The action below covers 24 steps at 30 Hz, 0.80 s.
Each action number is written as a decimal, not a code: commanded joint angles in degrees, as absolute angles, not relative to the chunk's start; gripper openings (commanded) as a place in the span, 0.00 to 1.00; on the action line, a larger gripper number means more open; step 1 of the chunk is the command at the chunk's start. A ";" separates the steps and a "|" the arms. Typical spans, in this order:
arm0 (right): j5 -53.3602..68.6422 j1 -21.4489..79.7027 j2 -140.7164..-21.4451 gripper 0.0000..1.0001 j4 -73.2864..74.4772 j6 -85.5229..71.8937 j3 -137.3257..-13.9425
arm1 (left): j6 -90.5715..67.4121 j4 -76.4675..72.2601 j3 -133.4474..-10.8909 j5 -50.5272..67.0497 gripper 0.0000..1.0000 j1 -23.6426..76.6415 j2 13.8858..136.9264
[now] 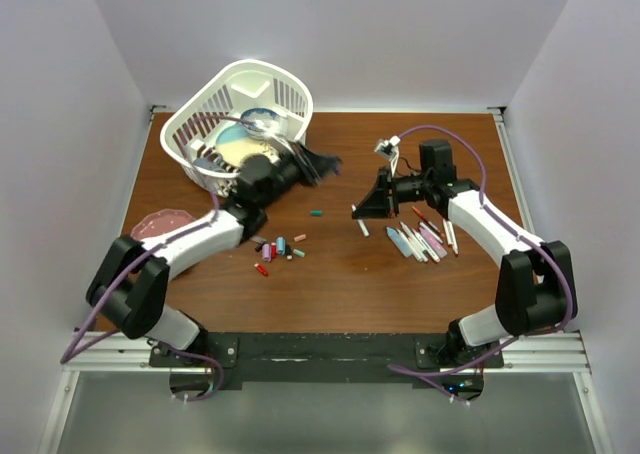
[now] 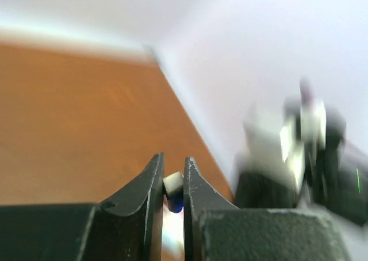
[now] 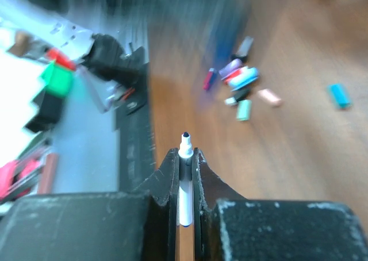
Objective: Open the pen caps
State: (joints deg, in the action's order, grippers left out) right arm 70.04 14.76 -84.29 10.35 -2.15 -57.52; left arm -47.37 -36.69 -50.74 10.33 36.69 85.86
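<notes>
My left gripper hovers beside the basket, shut on a small blue pen cap with a pale end, pinched between its fingers. My right gripper is at mid-table, shut on a white pen whose bare dark tip sticks out past the fingertips. Several loose pen caps lie in a cluster left of centre, also seen in the right wrist view as a pile of caps. A teal cap lies apart. Several pens lie under the right arm.
A white basket holding a bowl and plates stands at the back left. A pink plate sits by the left edge. A small wired camera sits on the right gripper.
</notes>
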 commanded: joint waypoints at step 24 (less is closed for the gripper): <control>20.93 9.14 -89.28 0.00 41.04 26.01 -67.06 | -31.29 -4.13 -37.80 1.32 0.00 35.94 61.77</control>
State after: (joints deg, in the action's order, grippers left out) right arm 31.77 9.37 -85.73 35.77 22.04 -64.93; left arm -34.68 -7.40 -41.63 8.21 34.41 59.40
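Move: The left hand already holds the pulled-off blue cap. The pile of loose caps lies about 9 cm back and 14 to its left, some 26 below; the pink cap is 5 back and 7 left, the teal cap 3 ahead and 3 left. From the right hand, holding the bare pen, the row of uncapped pens is roughly 16 cm right, 1 ahead and 19 below, its light-blue marker 9 right and 1 ahead, the red pen 17 right and 10 ahead. Still pinching the blue cap, the left hand springs away from the pen, up and left nearly 20 cm each and some 10 forward, then swoops down and back towards the cap pile, ending lower than it began. The right hand keeps the uncapped pen, dips slightly back, then sweeps right about 11 cm, down and forward towards the pen row, tipping its fingers downward. ##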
